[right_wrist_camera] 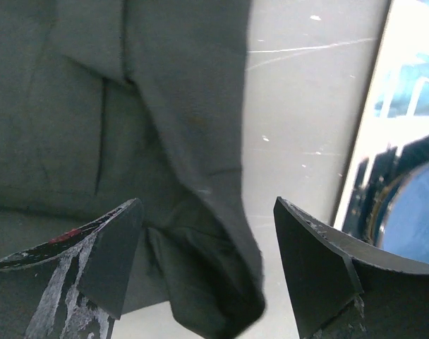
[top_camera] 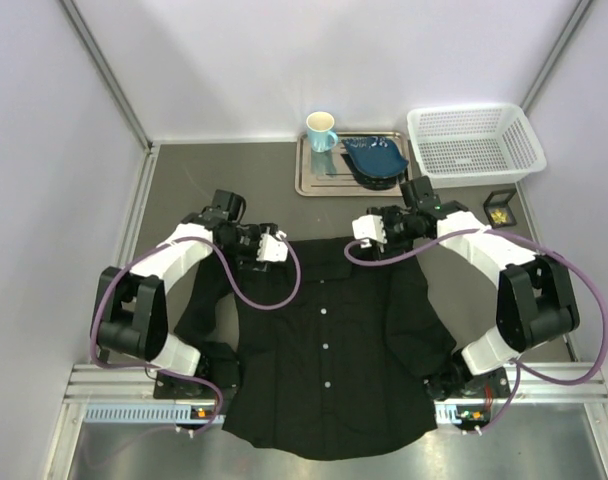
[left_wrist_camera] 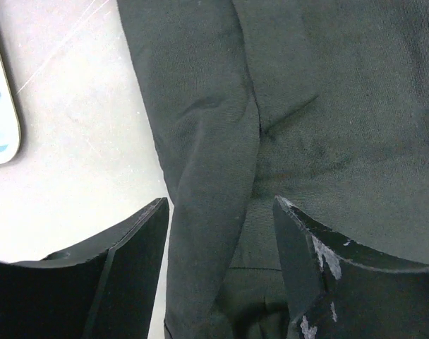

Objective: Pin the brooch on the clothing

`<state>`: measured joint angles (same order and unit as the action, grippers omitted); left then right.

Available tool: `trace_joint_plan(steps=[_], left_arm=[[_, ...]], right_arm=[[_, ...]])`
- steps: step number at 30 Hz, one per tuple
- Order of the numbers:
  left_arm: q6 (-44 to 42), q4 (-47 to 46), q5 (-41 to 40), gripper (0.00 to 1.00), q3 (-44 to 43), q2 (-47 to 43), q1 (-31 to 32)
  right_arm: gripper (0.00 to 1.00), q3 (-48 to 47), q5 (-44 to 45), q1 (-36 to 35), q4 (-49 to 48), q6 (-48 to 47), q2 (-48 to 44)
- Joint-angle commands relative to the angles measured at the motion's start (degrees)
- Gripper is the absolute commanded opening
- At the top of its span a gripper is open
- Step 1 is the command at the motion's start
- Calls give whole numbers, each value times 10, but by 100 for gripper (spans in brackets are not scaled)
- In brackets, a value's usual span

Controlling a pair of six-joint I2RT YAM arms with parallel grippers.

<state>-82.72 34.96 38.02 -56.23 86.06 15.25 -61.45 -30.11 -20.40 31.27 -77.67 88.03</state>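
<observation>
The clothing (top_camera: 324, 340), a black button-up shirt with white buttons, lies spread flat on the table with its collar toward the far side. My left gripper (top_camera: 274, 247) hovers open over its left shoulder; in the left wrist view the left gripper (left_wrist_camera: 220, 201) straddles a fold of the clothing (left_wrist_camera: 327, 106) without pinching it. My right gripper (top_camera: 367, 232) is open at the right shoulder; in the right wrist view the right gripper (right_wrist_camera: 207, 201) has the loose edge of the clothing (right_wrist_camera: 59, 106) hanging between its fingers. The brooch (top_camera: 499, 213), a tiny golden speck, sits in a small black box at the far right.
A metal tray (top_camera: 309, 180) at the back holds a teal mug (top_camera: 321, 130) and a blue dish (top_camera: 376, 158). A white basket (top_camera: 474, 143) stands at the back right. Walls close in both sides. The tray rim (right_wrist_camera: 384, 141) lies just beyond the right gripper.
</observation>
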Motion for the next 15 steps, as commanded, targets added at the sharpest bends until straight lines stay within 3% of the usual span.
trace_joint_plan(steps=[1,6,9,11,13,14,15], left_arm=[[-70,-31,-10,66,27,5,21],[-75,-102,-38,63,63,0,43],[-67,-120,-42,61,67,5,49],[-45,-128,-41,53,58,10,50],[-24,-134,-40,44,41,19,49],[1,-137,-42,33,33,24,48],[18,-137,-51,29,24,27,48]], right_arm=[[75,27,-26,-16,-2,-95,1],[69,40,1,-24,-57,-101,28],[61,34,8,-24,-74,-82,37],[55,27,10,-24,-81,-66,40],[38,18,13,-24,-84,-49,42],[31,6,14,-23,-84,-28,45],[17,-2,15,-19,-84,-16,50]])
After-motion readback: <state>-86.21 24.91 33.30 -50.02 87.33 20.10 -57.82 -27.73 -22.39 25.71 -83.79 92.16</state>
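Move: Just below each open hand runs the black shirt's top edge: about 3 cm down and 2 cm to the right for the left hand, some 4 cm down and 1 cm to the left for the right hand. The collar lies about 12 cm right and 4 cm back of the left hand, about 14 cm left and 5 cm back of the right. From the right hand, the metal tray is some 17 cm ahead and 6 cm left, the brooch box about 8 cm ahead and 27 cm right. Sinking together onto the shirt's top edge, the left hand drops about 3 cm and edges 1 to 2 cm to its right; the right drops nearly 4 cm. Both draw back slightly, the right about 1.5 cm, then come forward again as their fingers close from well open to little more than a third, straddling the ridge of folded cloth, one finger on its forward side and one behind. Neither grip is shut yet. ##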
